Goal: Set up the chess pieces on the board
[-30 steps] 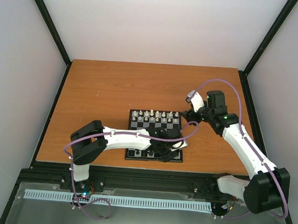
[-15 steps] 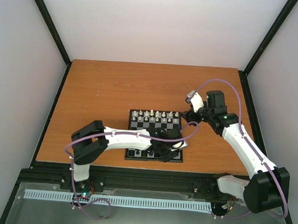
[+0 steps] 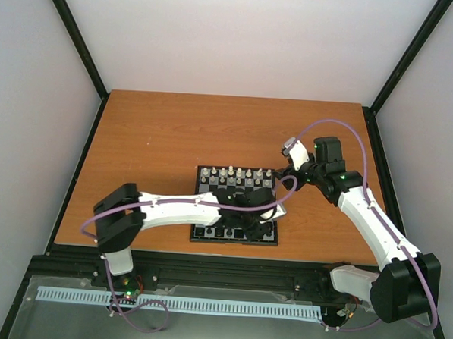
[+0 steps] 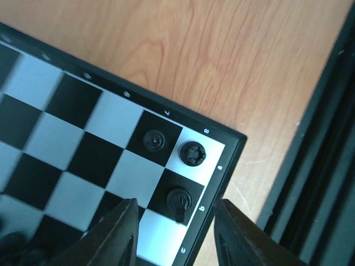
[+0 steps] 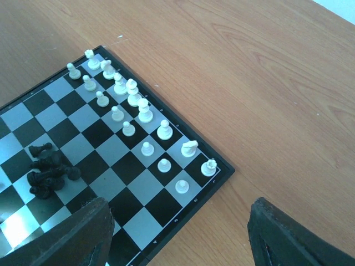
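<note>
The board [image 4: 66, 160] shows its near corner in the left wrist view. On it stand three black chess pieces: a pawn [image 4: 154, 141], a rook [image 4: 192, 153] and a knight [image 4: 179, 203]. My left gripper [image 4: 175, 235] hovers open just over the knight, its fingers [image 4: 119, 233] apart from it on both sides. In the right wrist view, white pieces [image 5: 145, 113] stand in two rows along the board's [image 5: 138, 183] far edge, and several black pieces [image 5: 50, 172] lie in a heap mid-board. My right gripper [image 5: 183, 238] is wide open and empty over the board's far right corner.
From above, the board [image 3: 199, 176] lies near the front edge of the brown table [image 3: 152, 143]. The left gripper [image 3: 255, 226] crosses over its near right part and the right gripper [image 3: 284, 171] hangs by its far right corner. A black rail [image 4: 327, 166] runs along the table's front.
My left gripper has opened and let go of the black knight, which now stands on the board's corner rank. The left arm's elbow has swung left. The right arm has barely shifted.
</note>
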{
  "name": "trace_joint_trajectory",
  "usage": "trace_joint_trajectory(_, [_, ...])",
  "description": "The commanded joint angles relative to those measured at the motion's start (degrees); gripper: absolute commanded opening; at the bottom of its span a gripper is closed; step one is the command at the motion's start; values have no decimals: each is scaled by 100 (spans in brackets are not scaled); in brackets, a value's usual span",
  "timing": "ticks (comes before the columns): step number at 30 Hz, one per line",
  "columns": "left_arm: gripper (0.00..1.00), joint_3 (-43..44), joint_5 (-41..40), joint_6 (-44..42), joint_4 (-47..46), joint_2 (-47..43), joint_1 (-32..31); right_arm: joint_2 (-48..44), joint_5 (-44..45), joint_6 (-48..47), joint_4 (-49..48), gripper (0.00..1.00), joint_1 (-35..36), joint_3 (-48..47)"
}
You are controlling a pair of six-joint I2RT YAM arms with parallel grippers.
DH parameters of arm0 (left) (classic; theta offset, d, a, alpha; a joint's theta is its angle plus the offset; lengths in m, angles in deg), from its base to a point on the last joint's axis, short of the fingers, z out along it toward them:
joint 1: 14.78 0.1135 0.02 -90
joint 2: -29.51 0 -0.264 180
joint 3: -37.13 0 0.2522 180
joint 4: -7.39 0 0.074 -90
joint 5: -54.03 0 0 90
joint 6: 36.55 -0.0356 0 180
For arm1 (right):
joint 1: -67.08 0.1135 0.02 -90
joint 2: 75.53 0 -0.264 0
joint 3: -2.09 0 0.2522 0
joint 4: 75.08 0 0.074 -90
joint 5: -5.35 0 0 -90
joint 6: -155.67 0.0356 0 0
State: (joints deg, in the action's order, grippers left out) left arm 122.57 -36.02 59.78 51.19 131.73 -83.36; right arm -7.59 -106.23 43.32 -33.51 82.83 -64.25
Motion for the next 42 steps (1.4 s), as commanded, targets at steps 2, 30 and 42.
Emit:
trace_joint_trajectory(2, [45, 482, -327, 7, 549, -932, -59, -24, -387, -193, 148, 67, -53, -156])
trace_joint_trajectory(30, [100, -2089, -3971, 969, 235, -5461, 1848, 1427, -335, -1180, 1137, 52, 1513, -947])
trace_joint_trajectory(42, [100, -1567, -4481, 2378, 1232, -4240, 2462, 2817, 273, -912, 1427, 41, 2084, -1729])
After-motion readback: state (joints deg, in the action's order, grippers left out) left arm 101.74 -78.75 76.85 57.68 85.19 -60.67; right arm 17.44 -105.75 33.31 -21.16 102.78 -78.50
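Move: The heap of fallen black pieces at mid-board lies about 16 cm left of the right hand, 5 cm back and 16 cm below. The right-end white pawn is 4 cm ahead, 4 cm left and 16 cm below that hand. From the left hand, the heap is some 10 cm ahead, 9 cm left and 6 cm below; the black knight stands straight below by 5 cm, with the black rook 3 cm right of the knight, level with it. The left hand, already off the black knight, climbs about 22 cm before swinging some 30 cm left and 11 cm forward over the board, then sinks partway to end above bare wood just past the board's left side, its fingers opening wide and its wrist turning roughly 60 degrees counter-clockwise. Into the space it clears, the right hand travels left about 12 cm and slightly back towards the heap, dropping some 8 cm mostly late on, while it turns counter-clockwise, tips its fingers more steeply down and narrows them partway, still above the board and holding nothing. ##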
